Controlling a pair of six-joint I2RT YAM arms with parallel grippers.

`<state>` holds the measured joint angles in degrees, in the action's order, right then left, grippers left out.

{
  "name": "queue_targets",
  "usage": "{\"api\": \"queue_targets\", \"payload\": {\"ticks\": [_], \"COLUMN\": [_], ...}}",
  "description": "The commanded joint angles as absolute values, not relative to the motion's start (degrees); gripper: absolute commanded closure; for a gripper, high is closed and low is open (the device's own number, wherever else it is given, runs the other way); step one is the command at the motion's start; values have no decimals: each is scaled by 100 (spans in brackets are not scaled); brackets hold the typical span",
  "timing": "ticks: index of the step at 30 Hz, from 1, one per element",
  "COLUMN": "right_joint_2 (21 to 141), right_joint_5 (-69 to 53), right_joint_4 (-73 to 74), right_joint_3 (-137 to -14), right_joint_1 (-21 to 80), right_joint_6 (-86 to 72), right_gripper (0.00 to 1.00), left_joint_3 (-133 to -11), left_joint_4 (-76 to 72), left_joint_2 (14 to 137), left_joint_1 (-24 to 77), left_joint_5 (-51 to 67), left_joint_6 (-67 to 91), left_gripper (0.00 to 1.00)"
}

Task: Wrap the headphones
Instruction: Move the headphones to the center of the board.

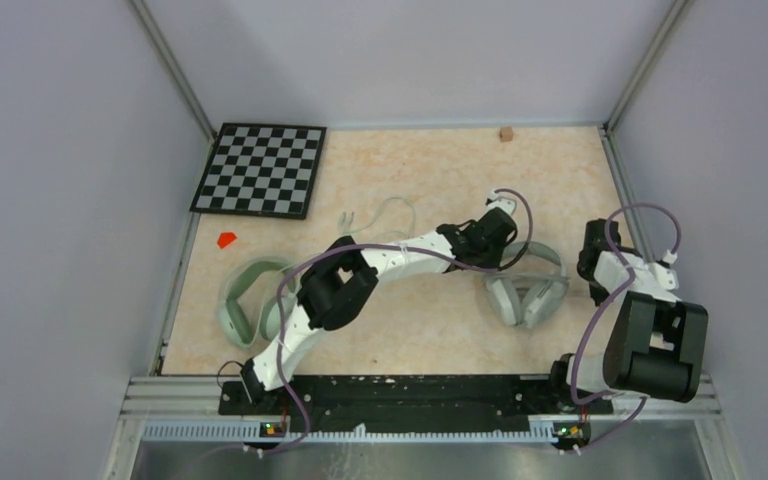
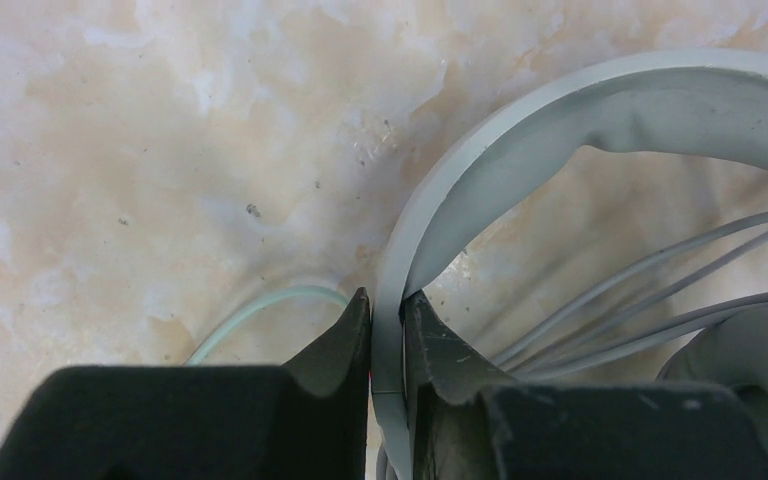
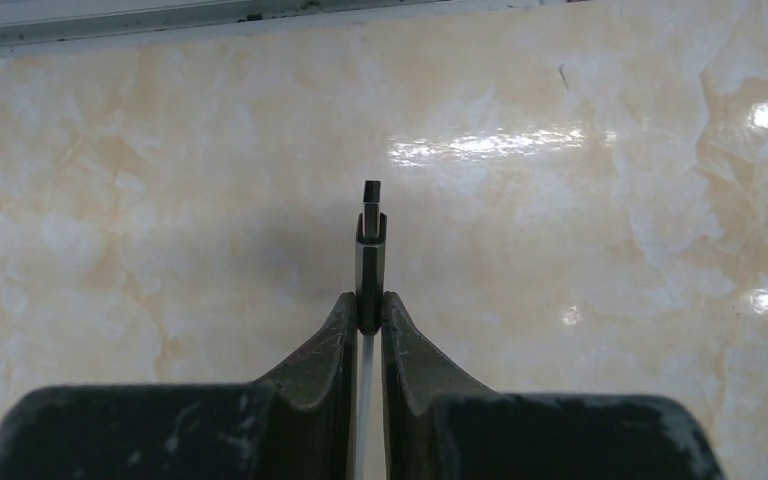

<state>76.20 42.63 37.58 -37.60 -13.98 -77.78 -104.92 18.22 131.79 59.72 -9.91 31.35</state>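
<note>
The white headphones (image 1: 527, 292) lie right of centre, cups toward the arms. My left gripper (image 1: 508, 255) reaches across from the left and is shut on their light-grey headband (image 2: 580, 100), which is pinched between the fingertips of the left gripper (image 2: 385, 302). Several grey cable strands (image 2: 660, 285) run inside the band's arc. My right gripper (image 3: 369, 298), which is by the right wall (image 1: 594, 262), is shut on the dark cable plug (image 3: 370, 245), which sticks out past the tips. The mint-green headphones (image 1: 250, 305) lie at the left, and their pale-green cable (image 2: 260, 312) trails toward the middle.
A checkerboard (image 1: 260, 170) lies at the back left with a small red piece (image 1: 226, 240) below it. A small brown cube (image 1: 506, 133) sits at the back edge. Grey walls enclose the table on three sides, and a metal rail (image 3: 160, 22) edges it.
</note>
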Motion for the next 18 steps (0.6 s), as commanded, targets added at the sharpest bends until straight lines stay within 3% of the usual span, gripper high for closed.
{"api": "queue_targets", "payload": {"ticks": [1,8,15,18], "right_joint_2": [7672,7634,8650,9092], "right_joint_5": [4312,3957,4061,3878], "right_joint_4": [2962,2303,2608,2888], "right_joint_3": [-3991,-3728,-4389,-4861], "right_joint_1": [-1471,-1470,-1480,-1494], "right_joint_6": [-7066,-6694,-6576,-6292], "right_gripper": [100,100,100,81], "left_joint_3": [-10670,-10608,-10315,-10270], "left_joint_4": [1383,1087,751,897], "left_joint_2": [13268,12982,12552,12314], "left_joint_1": [5999,6021,6021,6012], "left_joint_5": [-985,-673,-368,-554], "left_joint_6": [2875,2708,2515,2346], "left_gripper": [79,60,45,39]}}
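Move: The headphones stand right at the left hand, which still holds the left side of their band; their middle lies some 4 cm back and 4 cm right of that hand, about level with it. A pale cable loop lies on the table about 6 cm to its left and some 4 cm lower. The right hand still holds the headphones' plug, and from that hand the headphones' middle lies roughly 21 cm left and 5 cm ahead. The left fingers let go of the headband, opening from nearly shut to over half, while that hand eases about 2 cm right and 2 cm up. The right hand keeps the plug pinched and carries it some 5 cm forward along the table's right edge, turning about 10 degrees counter-clockwise, then dips about 2 cm towards the table. ##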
